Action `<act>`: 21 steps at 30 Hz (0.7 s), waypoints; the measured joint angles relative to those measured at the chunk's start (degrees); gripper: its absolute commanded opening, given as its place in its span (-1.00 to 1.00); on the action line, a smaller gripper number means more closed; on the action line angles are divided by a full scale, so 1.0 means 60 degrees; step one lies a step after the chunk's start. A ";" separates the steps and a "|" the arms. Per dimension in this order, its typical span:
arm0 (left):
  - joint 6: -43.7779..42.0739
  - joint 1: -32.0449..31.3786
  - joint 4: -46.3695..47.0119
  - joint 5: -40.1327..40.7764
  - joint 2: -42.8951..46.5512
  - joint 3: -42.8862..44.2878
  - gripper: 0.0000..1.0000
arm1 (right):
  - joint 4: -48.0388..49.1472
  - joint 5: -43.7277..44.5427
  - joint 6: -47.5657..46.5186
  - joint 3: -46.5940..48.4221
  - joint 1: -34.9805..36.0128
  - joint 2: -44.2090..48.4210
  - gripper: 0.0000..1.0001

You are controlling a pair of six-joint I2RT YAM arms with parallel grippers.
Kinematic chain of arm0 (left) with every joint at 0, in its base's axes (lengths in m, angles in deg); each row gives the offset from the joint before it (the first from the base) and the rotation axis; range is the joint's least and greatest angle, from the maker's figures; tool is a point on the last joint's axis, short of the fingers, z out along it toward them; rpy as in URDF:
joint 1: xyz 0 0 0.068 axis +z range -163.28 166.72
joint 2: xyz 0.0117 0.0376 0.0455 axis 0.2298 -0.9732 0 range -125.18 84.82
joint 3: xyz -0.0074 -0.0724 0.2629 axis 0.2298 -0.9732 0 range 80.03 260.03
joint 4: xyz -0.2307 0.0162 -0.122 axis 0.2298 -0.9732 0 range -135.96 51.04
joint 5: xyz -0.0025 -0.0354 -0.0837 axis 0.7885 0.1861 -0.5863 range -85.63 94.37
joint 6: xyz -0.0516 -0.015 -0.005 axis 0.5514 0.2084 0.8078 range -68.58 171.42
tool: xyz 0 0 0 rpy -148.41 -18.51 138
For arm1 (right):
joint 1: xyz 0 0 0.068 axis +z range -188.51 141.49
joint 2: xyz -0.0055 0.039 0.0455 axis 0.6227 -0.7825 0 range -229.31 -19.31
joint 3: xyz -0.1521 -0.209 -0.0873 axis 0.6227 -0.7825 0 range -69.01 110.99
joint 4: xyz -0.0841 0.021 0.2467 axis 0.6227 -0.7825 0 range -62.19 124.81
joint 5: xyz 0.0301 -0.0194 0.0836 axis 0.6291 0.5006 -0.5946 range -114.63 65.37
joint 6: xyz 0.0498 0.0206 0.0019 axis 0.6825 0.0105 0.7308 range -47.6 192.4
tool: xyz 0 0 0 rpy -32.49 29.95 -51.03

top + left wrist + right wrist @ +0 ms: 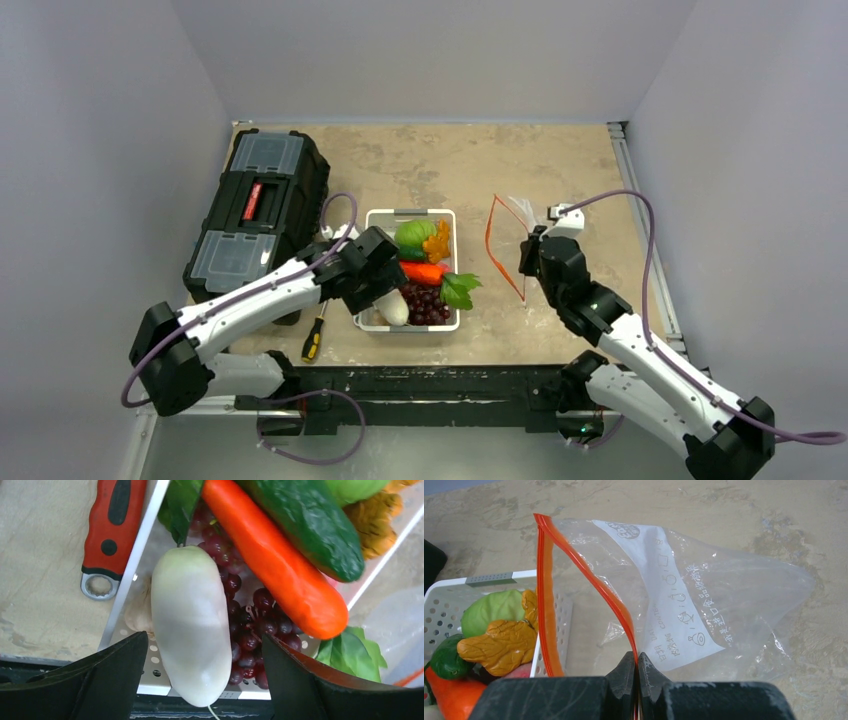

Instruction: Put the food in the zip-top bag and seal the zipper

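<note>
The food lies in a white tray [410, 213]: a white radish [190, 625], dark grapes [255, 620], an orange carrot [275, 560], a green cucumber [310, 525] and leafy greens [352, 652]. My left gripper [205, 637] is open and straddles the radish's near end, with a gap on each side. To the tray's right, the clear zip-top bag [724, 595] stands with its mouth gaping toward the tray. My right gripper [638, 662] is shut on one side of the red-orange zipper [589, 570]. The other side bows out to the left.
A black toolbox [258, 210] sits at the left of the table. A yellow-handled screwdriver [313, 340] lies in front of it. A red-handled wrench [107, 530] rests on the table just outside the tray's left rim. A green cabbage [489, 610] fills the tray's far end.
</note>
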 measured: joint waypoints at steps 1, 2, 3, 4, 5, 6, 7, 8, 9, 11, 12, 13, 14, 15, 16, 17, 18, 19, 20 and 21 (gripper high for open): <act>0.0200 0.0033 -0.0025 -0.0036 -0.0211 0.0033 0.62 | 0.0004 -0.0036 0.0000 -0.0011 0.0000 0.0040 -1.00; 0.0426 0.0055 -0.0095 -0.0084 -0.0393 0.0073 0.59 | 0.0004 -0.0069 0.0000 -0.0022 0.0000 0.0076 -1.00; 0.0732 0.0066 -0.0193 -0.0149 -0.0565 0.0113 0.56 | 0.0007 -0.0091 0.0000 -0.0029 0.0000 0.0106 -1.00; 0.0994 0.0066 -0.0229 -0.0178 -0.0670 0.0124 0.51 | 0.0011 -0.0098 0.0000 -0.0036 0.0000 0.0135 -1.00; 0.1180 0.0066 -0.0259 -0.0200 -0.0725 0.0124 0.48 | 0.0011 -0.0098 0.0000 -0.0047 0.0000 0.0160 -1.00; 0.1337 0.0069 -0.0291 -0.0226 -0.0761 0.0124 0.44 | 0.0011 -0.0102 0.0000 -0.0058 0.0000 0.0186 -1.00; 0.1537 0.0069 -0.0324 -0.0244 -0.0798 0.0124 0.42 | 0.0015 -0.0109 0.0000 -0.0073 0.0000 0.0222 -1.00; 0.1738 0.0069 -0.0346 -0.0266 -0.0831 0.0124 0.40 | 0.0007 -0.0113 0.0000 -0.0080 0.0000 0.0244 -1.00; 0.1912 0.0069 -0.0364 -0.0295 -0.0860 0.0124 0.39 | 0.0015 -0.0124 0.0000 -0.0087 0.0000 0.0273 -1.00; 0.2204 0.0069 -0.0382 -0.0368 -0.0940 0.0124 0.38 | 0.0015 -0.0135 0.0000 -0.0098 0.0000 0.0302 -1.00; 0.2288 0.0069 -0.0382 -0.0401 -0.0980 0.0124 0.37 | 0.0022 -0.0142 0.0000 -0.0098 0.0000 0.0302 -1.00; 0.2415 0.0069 -0.0382 -0.0430 -0.1042 0.0120 0.36 | 0.0018 -0.0168 0.0000 -0.0098 0.0000 0.0302 -1.00; 0.2514 0.0069 -0.0390 -0.0470 -0.1104 0.0120 0.35 | 0.0018 -0.0175 0.0000 -0.0098 0.0000 0.0302 -1.00; 0.2601 0.0069 -0.0390 -0.0503 -0.1166 0.0120 0.35 | 0.0018 -0.0197 0.0000 -0.0102 0.0000 0.0306 -1.00; 0.2685 0.0069 -0.0390 -0.0546 -0.1220 0.0117 0.32 | 0.0018 -0.0208 0.0000 -0.0102 0.0000 0.0306 -1.00; 0.2736 0.0069 -0.0386 -0.0572 -0.1260 0.0113 0.29 | 0.0018 -0.0244 0.0000 -0.0102 0.0000 0.0310 -1.00; 0.2765 0.0069 -0.0386 -0.0605 -0.1308 0.0109 0.26 | 0.0018 -0.0280 0.0000 -0.0102 0.0000 0.0317 -1.00; 0.2805 0.0069 -0.0386 -0.0630 -0.1337 0.0106 0.21 | 0.0018 -0.0310 0.0000 -0.0109 0.0000 0.0342 -1.00; 0.2838 0.0069 -0.0390 -0.0648 -0.1359 0.0102 0.15 | 0.0011 -0.0328 0.0000 -0.0109 0.0000 0.0368 -1.00; 0.2881 0.0069 -0.0390 -0.0656 -0.1362 0.0102 0.11 | 0.0022 -0.0339 0.0000 -0.0109 0.0000 0.0390 -1.00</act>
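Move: The white eggplant lies right under the left hand, its middle about 4 cm below and only 1 cm back and 1 cm to the right. From that hand, the carrot is some 5 cm ahead and 6 cm right, the grapes about 2 cm back and 7 cm right. The wrench outside the basket is roughly 6 cm left and 1 cm ahead. From the right hand, which holds the bag, the eggplant is around 27 cm left, 9 cm back and 10 cm lower. The left fingertips come against both sides of the white eggplant near its middle, partly closing from wide open as the hand sinks about 3.5 cm over it and drifts slightly right. The wrist tips the fingers nearer to straight down and turns some 15 degrees counter-clockwise. The right hand stays almost still, keeping its pinch on the bag's orange zipper edge. ##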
